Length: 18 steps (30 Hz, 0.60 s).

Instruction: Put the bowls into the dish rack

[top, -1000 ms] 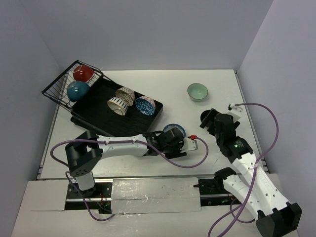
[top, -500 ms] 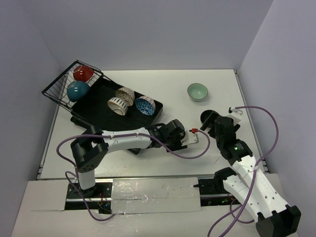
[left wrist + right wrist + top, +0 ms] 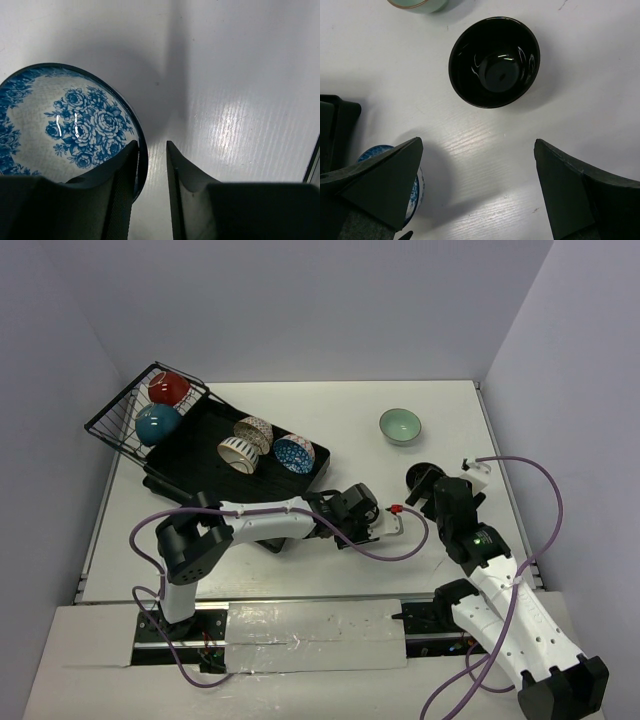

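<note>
A blue floral bowl [image 3: 75,125] stands on the white table just off the dish rack's [image 3: 215,470] near corner. My left gripper [image 3: 151,144] straddles its rim: one finger sits inside against the rim, while the other stands outside with a strip of table showing between it and the rim. In the top view the left wrist [image 3: 355,510] hides this bowl. My right gripper [image 3: 477,145] is wide open and holds nothing, just short of a dark glossy bowl [image 3: 495,62]. A mint green bowl [image 3: 400,425] sits farther back.
The wire basket [image 3: 115,425] holds a red bowl [image 3: 168,388] and a teal bowl [image 3: 158,423]. On the tray stand a lattice bowl [image 3: 256,429], a striped bowl [image 3: 237,452] and a blue speckled bowl [image 3: 294,452]. Purple cables trail from both arms.
My left gripper has slid over the blue floral bowl, now covering it from above, and its jaws have narrowed around the rim. My right arm has sunk slightly, uncovering more of the dark bowl.
</note>
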Motion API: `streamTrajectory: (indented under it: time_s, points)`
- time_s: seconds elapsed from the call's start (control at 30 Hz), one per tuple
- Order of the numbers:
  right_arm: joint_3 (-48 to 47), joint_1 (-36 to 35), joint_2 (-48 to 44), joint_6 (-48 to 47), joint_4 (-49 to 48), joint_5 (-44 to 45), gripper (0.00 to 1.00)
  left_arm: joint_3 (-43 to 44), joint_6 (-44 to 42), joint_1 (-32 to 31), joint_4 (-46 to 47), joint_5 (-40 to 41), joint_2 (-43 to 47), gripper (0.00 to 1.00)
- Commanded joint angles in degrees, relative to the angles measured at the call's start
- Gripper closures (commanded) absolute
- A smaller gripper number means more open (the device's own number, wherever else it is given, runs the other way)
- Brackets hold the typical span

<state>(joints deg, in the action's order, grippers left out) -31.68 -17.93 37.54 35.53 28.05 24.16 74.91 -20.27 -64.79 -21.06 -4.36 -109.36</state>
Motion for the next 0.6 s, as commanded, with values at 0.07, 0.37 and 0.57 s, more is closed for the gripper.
streamTrajectory:
  time_s: [0.07, 0.37, 0.57]
  points:
    - [0.0, 0.5, 0.0, -0.1, -2.5, 0.2, 0.00, 2.8, -0.5, 0.2, 0.2, -2.2, 0.2, 0.68]
    - [0.4, 0.6, 0.2, -0.2, -2.7, -0.2, 0.00, 3.3, -0.6, 0.2, -0.6, -1.5, -0.1, 0.78]
    - [0.5, 0.6, -0.3, -0.2, -2.7, -0.2, 0.00, 3.6, -0.6, 0.1, -0.6, -1.2, 0.2, 0.93]
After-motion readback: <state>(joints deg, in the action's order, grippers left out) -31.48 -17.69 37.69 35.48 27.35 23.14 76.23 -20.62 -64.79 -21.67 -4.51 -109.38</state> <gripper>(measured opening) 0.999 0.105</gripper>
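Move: The blue floral bowl's middle lies about 5 cm ahead of the left hand, 1 cm to its right and 2 cm lower, its near rim already between the open fingers. The black bowl stands some 14 cm ahead and 17 cm right, the dotted blue bowl in the tray 20 cm ahead and 16 cm left. From the right hand the floral bowl is about 19 cm left, 3 cm back and 11 cm below. The left fingers close and pinch the floral bowl's near rim, while the hand rises only about half a centimetre. ##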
